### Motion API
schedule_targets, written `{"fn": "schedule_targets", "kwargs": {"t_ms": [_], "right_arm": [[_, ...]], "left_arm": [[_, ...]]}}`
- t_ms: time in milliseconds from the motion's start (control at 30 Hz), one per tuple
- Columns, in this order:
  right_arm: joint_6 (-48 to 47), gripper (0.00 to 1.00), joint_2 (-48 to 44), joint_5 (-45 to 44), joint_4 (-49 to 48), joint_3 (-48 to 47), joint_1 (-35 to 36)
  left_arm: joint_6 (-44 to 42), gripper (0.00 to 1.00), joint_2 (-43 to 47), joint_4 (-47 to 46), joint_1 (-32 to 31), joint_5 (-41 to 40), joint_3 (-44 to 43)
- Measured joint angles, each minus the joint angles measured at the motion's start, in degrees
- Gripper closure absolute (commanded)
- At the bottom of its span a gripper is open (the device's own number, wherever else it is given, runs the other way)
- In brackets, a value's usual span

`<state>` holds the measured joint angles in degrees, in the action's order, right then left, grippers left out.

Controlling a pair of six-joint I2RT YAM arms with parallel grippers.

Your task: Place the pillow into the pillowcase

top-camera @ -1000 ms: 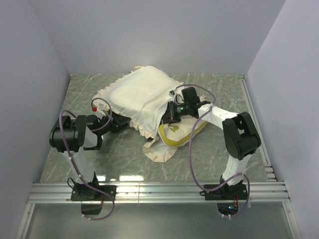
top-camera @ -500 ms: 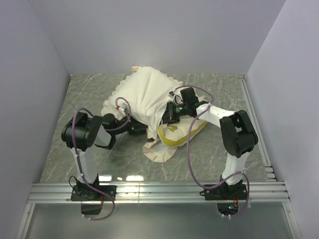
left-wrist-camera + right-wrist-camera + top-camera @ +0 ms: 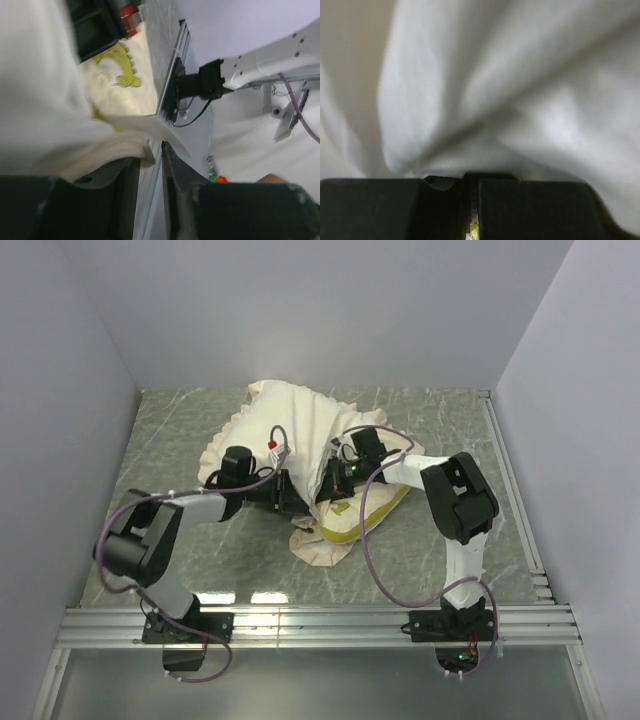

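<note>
The pillowcase (image 3: 290, 425) is a bunched white heap with ruffled trim in the middle of the table, draped over both grippers. The pillow (image 3: 365, 512) sticks out from under its right side, showing cream cloth and a yellow edge band. My left gripper (image 3: 293, 495) reaches under the fabric beside the pillow. In the left wrist view the left gripper (image 3: 152, 152) has a narrow empty gap between its jaws, pillowcase (image 3: 40, 100) cloth lies over the left finger, and the pillow's (image 3: 125, 95) yellow mark shows beyond. My right gripper (image 3: 330, 478) is shut on the pillowcase (image 3: 520, 100), which fills the view above the right gripper (image 3: 465, 175).
Pale walls close the table on the left, back and right. An aluminium rail (image 3: 320, 625) runs along the near edge by the arm bases, and another rail (image 3: 510, 490) lines the right side. The right arm (image 3: 265, 60) crosses just beyond my left gripper.
My left arm swung in from the left and pushed under the pillowcase beside the pillow, its jaws going from wide to nearly closed. The pillowcase bunched up. The right gripper moved slightly down.
</note>
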<state>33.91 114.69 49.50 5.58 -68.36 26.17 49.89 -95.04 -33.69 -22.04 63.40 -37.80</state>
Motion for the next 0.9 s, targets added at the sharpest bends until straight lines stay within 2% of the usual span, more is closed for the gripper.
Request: {"fn": "schedule_targets", "kwargs": {"t_ms": [33,167,200,267,300,333,467,600,700,767,900], "right_arm": [[-1.44,1.00,0.15,0.28,0.20,0.04,0.44],[-6.43,1.00,0.57,1.68,0.50,0.52,3.08],[-7.28,1.00,0.13,2.08,-0.26,1.38,3.89],[-8.39,1.00,-1.01,2.56,-1.18,3.08,5.62],[-8.92,0.95,-1.60,2.58,-1.36,3.74,6.67],[-9.60,0.86,-2.05,2.54,-1.07,3.98,7.78],[-12.50,0.55,-3.54,0.87,3.32,2.56,10.82],[-16.81,0.36,-8.13,-2.69,11.19,0.42,11.19],[-20.81,0.34,-12.46,-6.14,17.33,-0.98,10.95],[-23.76,0.36,-14.88,-8.20,22.64,-2.14,10.49],[-30.14,0.37,-16.39,-10.60,33.18,-7.45,6.78]], "left_arm": [[-6.86,0.58,2.05,8.41,-0.26,0.61,-2.21],[-32.85,0.40,9.38,36.39,-0.15,2.73,-9.77],[-36.89,0.36,10.71,40.63,0.68,3.21,-10.51],[-43.78,0.34,14.01,49.48,3.52,4.02,-11.65],[-45.35,0.34,15.17,51.91,5.27,3.61,-12.00],[-45.75,0.33,16.20,53.20,6.84,2.19,-12.33],[-43.82,0.32,17.90,52.00,10.56,-4.20,-13.70],[-44.72,0.33,16.17,53.09,11.17,-12.09,-16.81],[-47.76,0.36,12.37,56.17,12.02,-17.46,-21.03],[-51.65,0.37,9.16,59.06,13.00,-20.85,-24.94],[-64.39,0.36,8.13,66.95,14.91,-22.05,-26.25]]}}
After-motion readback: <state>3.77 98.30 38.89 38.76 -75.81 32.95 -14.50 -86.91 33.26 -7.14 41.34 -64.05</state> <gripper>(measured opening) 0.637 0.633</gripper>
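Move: The left hand's next grip, the left part of the pillowcase, lies about 16 cm to its left, 7 cm ahead and some 8 cm below. The right hand already pinches the pillowcase's mouth edge; the pillow's near corner, towards which it draws the cloth, lies some 10 cm back, 2 cm right and 3 cm below that hand, with the yellow print only 4 cm back and 4 cm right, also 3 cm below. Right drags the held pillowcase back about 8 cm, opens and rises; left opens, swinging left over the case. ##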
